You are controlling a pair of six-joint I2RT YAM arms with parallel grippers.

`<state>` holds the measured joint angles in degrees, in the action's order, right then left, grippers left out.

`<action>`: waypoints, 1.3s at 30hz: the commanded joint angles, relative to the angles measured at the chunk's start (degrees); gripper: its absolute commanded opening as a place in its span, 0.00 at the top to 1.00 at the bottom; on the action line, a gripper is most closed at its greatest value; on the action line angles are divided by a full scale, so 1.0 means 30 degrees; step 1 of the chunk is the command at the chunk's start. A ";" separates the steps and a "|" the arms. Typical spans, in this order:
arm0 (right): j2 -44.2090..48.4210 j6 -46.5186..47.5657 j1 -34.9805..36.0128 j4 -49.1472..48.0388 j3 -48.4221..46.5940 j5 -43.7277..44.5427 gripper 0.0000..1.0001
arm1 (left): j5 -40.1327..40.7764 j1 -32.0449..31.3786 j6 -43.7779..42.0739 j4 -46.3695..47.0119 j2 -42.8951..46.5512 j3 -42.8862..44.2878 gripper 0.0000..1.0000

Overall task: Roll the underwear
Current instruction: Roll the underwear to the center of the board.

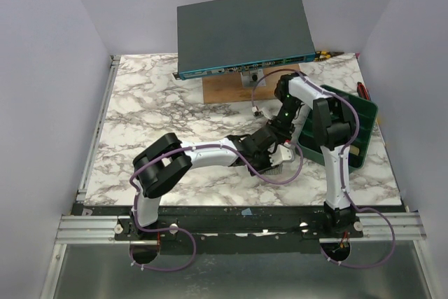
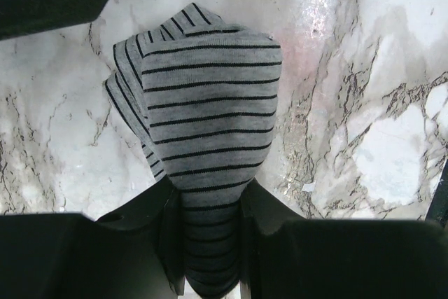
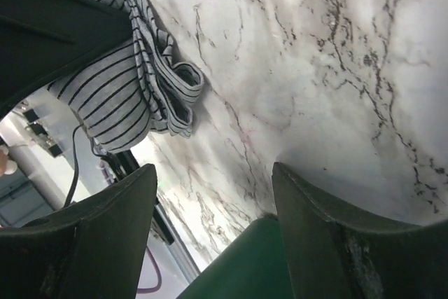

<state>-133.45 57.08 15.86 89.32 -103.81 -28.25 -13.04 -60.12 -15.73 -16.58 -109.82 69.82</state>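
The underwear (image 2: 210, 96) is grey knit with thin black stripes, bunched into a rounded bundle on the marble table. My left gripper (image 2: 210, 243) is shut on its near end, and the cloth is squeezed narrow between the fingers. From above, only a small striped bit of the underwear (image 1: 274, 168) shows under the left gripper (image 1: 269, 155). My right gripper (image 3: 213, 201) is open with nothing between its fingers. It hangs over bare marble just right of the underwear (image 3: 119, 96), whose folded layers face it. In the top view the right gripper (image 1: 280, 127) sits close behind the left one.
A green tray (image 1: 364, 113) stands at the right, and its edge (image 3: 238, 264) lies under my right gripper. At the back, a dark flat box (image 1: 245, 29) rests on a wooden block (image 1: 224, 89). A white cable plug (image 1: 257, 110) on my right wrist camera shows in front of it.
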 commanded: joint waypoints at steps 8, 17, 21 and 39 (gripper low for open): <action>0.3270 0.0287 -0.0833 -0.4428 0.0930 -0.0464 0.29 | -0.2278 0.0283 0.0759 -0.3133 -0.1893 -0.1239 1.00; 0.6440 -0.1121 -0.1008 -0.6254 0.2758 0.0378 0.29 | -0.2824 0.0579 0.0760 -0.2972 -0.1859 -0.1340 1.00; 0.8035 -0.1227 -0.1032 -0.6675 0.4304 0.1136 0.29 | -0.3009 0.0653 0.0732 -0.3038 -0.1948 -0.1263 1.00; 1.3192 -0.5086 -0.1695 -1.0919 0.8607 0.4085 0.29 | -0.5687 0.1808 0.0990 -0.3992 -0.2768 -0.0303 1.00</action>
<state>-97.30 48.53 12.80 62.92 -78.91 -18.00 -24.03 -55.48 -14.70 -17.12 -111.15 70.94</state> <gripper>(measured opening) 0.708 0.259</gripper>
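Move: The rolled striped underwear sits in the left fingers, its middle about 4 cm to the right of that hand, level with it front to back and some 1 cm lower. From the right hand, which is open and empty, the underwear lies roughly 9 cm back and 5 cm left, 2 cm below. The green box's middle is about 13 cm right of the right hand and 3 cm ahead; the wooden board's is roughly 17 cm ahead and 13 cm left, 3 cm lower. Forward by nearly 5 cm, then up, back and to the right, the open right hand draws away from the rolled underwear towards the left edge of the green box, ending about 7 cm higher. Its wrist swings some 35 degrees, bringing the back-slanting fingers to point nearly straight down. The left hand stays put, still pinching the underwear's end, and tilts by only about 10 degrees. ##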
